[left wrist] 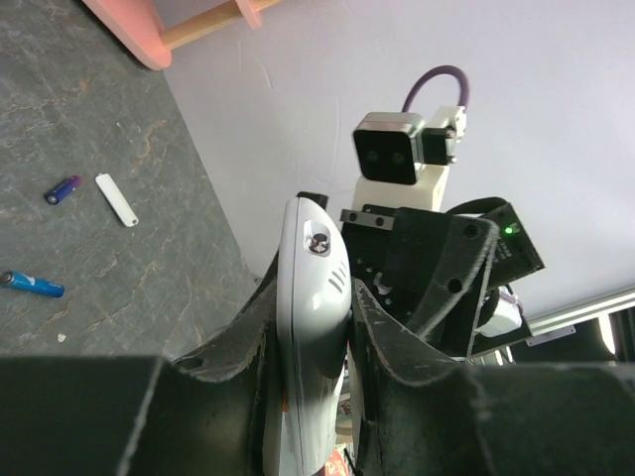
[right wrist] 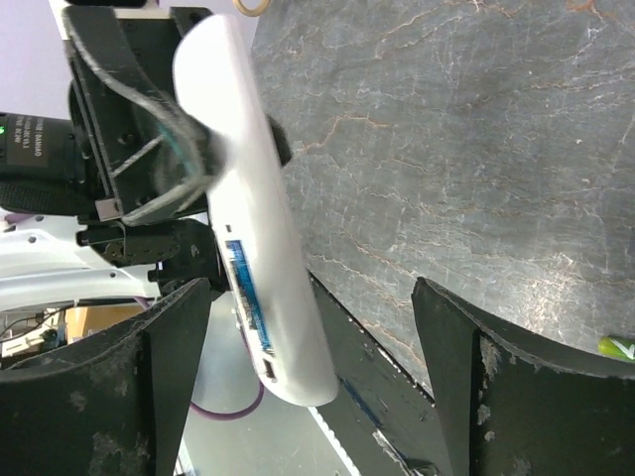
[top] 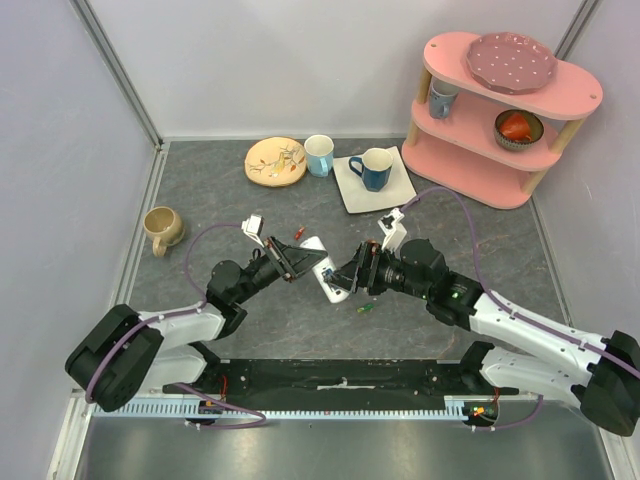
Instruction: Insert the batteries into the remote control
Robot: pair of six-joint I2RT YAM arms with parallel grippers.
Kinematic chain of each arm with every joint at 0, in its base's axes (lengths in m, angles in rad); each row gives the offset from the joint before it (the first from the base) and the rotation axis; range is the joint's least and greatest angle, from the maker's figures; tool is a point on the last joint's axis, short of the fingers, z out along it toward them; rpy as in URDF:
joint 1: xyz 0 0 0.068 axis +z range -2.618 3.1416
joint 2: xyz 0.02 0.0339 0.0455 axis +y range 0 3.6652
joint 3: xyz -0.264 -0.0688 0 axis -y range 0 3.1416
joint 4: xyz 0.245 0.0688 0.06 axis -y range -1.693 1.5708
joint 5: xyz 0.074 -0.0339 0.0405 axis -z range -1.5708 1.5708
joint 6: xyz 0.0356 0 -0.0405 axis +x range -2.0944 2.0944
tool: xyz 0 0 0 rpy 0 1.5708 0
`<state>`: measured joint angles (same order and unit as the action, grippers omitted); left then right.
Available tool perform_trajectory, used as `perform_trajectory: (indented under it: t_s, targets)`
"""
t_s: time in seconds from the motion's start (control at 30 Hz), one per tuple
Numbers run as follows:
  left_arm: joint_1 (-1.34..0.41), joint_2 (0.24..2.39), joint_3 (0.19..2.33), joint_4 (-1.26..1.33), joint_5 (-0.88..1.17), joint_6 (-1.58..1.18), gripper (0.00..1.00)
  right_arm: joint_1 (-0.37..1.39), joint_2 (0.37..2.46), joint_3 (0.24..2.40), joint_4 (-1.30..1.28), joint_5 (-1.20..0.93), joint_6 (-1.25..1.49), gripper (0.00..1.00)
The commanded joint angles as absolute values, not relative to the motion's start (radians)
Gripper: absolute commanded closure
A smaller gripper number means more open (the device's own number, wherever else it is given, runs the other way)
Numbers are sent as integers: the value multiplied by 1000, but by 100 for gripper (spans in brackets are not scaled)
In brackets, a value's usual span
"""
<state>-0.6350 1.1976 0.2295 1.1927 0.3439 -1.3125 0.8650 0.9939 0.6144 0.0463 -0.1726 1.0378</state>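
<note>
The remote control [top: 324, 268] is a slim white bar held off the table between the two arms. My left gripper [top: 298, 264] is shut on it, with both black fingers pressed against its sides [left wrist: 310, 337]. My right gripper [top: 347, 277] is open. In the right wrist view the remote's [right wrist: 260, 238] free end hangs between the spread fingers [right wrist: 310, 290], closer to the left finger [right wrist: 169, 347]. A red-orange battery [top: 298, 233] lies behind the remote and a green battery [top: 366, 308] in front [right wrist: 617, 346]. Two blue batteries [left wrist: 32, 285] [left wrist: 63, 189] lie on the mat.
A small white cover piece [left wrist: 116, 199] lies beside the blue batteries. At the back stand a patterned plate [top: 275, 161], a light-blue mug [top: 319, 154] and a white tray [top: 394, 192] with a dark-blue mug [top: 374, 167]. A tan mug [top: 162, 229] is left, a pink shelf [top: 500, 110] right.
</note>
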Motion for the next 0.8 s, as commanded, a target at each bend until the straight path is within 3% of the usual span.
perform_trajectory:
  t_s: [0.0,0.13,0.43,0.77]
  targets:
    - [-635,1224,242,1246,370,-1321,98,857,968,684,60,-202,986,10]
    - [-635,1259,244,1273,388,-1342,98,854,948,689,54,-180,971,9]
    - [-635,1270,252,1307,413,-1370,98,824,962,647,38,-189,948,28]
    - [-635,1267,256,1313,422,-1374,98,821,1002,646,69,-236,936,37]
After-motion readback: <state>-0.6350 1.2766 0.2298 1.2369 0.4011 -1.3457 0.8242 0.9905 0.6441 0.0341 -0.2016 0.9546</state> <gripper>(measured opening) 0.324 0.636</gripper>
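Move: My left hand grips the upper end of the remote; the bay, with a blue battery in it, lies about 4 cm back and 4 cm right of that hand, roughly 1 cm lower. A loose red battery is some 6 cm ahead of my left hand, 4 cm left and 13 cm down. From my open right hand the bay is about 3 cm left, level fore and aft, and 2 cm up; the green battery lies 8 cm back, 6 cm right, 13 cm below. I lift my open right hand about 2 cm beside the battery bay, tipping its fingertips up some 5 degrees, then ease it about 1 cm forward and let it sink about half of that rise while the fingers close partway. Meanwhile my left hand, still gripping the remote, lowers it about 2 cm, drifts slightly right and comes back up a little. ##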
